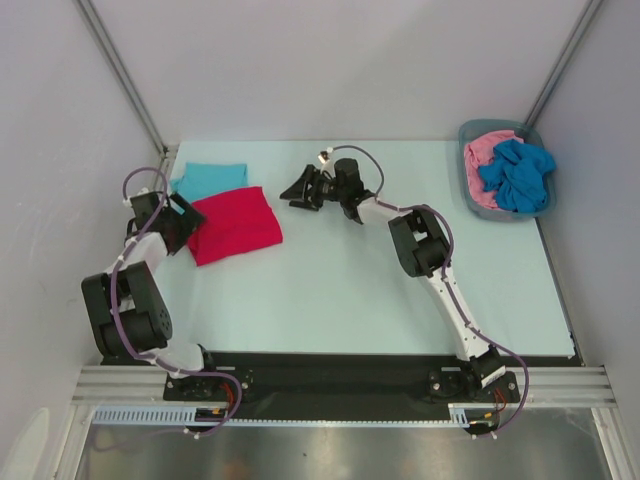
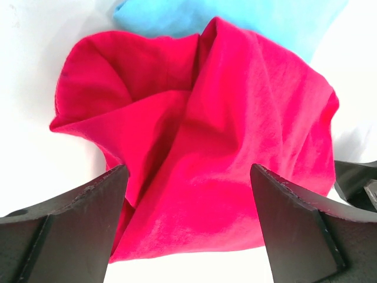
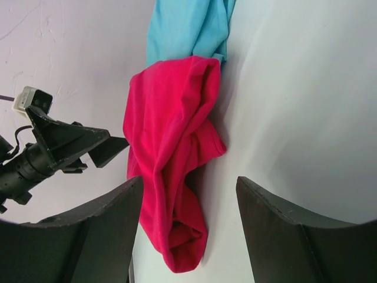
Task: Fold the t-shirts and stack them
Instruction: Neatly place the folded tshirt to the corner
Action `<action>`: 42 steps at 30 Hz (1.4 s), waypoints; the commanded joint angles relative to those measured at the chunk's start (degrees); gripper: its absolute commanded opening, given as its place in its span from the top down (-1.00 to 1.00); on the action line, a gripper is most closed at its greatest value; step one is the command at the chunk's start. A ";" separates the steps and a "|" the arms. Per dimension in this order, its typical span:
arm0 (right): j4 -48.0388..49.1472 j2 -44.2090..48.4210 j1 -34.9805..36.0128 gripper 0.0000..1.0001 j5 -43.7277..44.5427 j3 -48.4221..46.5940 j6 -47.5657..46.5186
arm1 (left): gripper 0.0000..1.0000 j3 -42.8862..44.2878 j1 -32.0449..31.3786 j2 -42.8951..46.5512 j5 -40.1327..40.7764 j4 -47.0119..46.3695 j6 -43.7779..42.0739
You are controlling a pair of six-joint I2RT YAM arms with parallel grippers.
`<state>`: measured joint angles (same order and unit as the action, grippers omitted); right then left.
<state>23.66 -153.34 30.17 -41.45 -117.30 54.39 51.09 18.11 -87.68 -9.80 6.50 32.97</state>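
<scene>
A folded red t-shirt (image 1: 236, 225) lies at the table's back left, overlapping a folded light teal t-shirt (image 1: 212, 180) behind it. My left gripper (image 1: 190, 228) stands open at the red shirt's left edge, its fingers astride the cloth (image 2: 200, 147) with nothing pinched. The teal one (image 2: 235, 17) shows beyond. Off the red shirt's right side my right gripper (image 1: 298, 193) hovers open and empty, facing the red shirt (image 3: 171, 153) and the teal shirt (image 3: 188, 29). A pink t-shirt (image 1: 482, 160) and a deeper blue t-shirt (image 1: 518, 175) lie crumpled in the bin.
The grey plastic bin (image 1: 468, 135) sits at the table's back right corner. Pale table surface (image 1: 350, 290) stretches between the arms. Grey walls close in the back and sides. The left gripper (image 3: 109, 150) shows in the right wrist view.
</scene>
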 commanded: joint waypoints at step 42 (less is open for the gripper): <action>0.87 -1.87 0.67 -0.42 -1.88 -3.72 1.77 | -0.91 0.68 -1.32 -5.31 2.16 -0.08 0.16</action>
<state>26.17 -153.62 29.21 -42.35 -115.48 57.32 49.63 17.28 -92.27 -5.76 10.35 32.16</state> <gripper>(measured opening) 0.705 0.955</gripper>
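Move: The middle of the red t-shirt lies about 8 cm ahead of the left hand, 9 cm to its right and 7 cm below it; its bunched left side lies closest to the open fingers. The blue t-shirt is some 14 cm beyond the red one's middle and 6 cm to the left of it. From the right hand, the red t-shirt's middle is roughly 13 cm left, 4 cm back and 6 cm below. Bring the left gripper down about 5 cm over the near-left part of the red t-shirt, fingers kept wide open: sink and draw back some 2 to 3 cm, lift slightly, then lower again, tipping the fingers about 10 degrees more steeply down. Finish with one finger just off the cloth's left edge and the other over or on the cloth. ##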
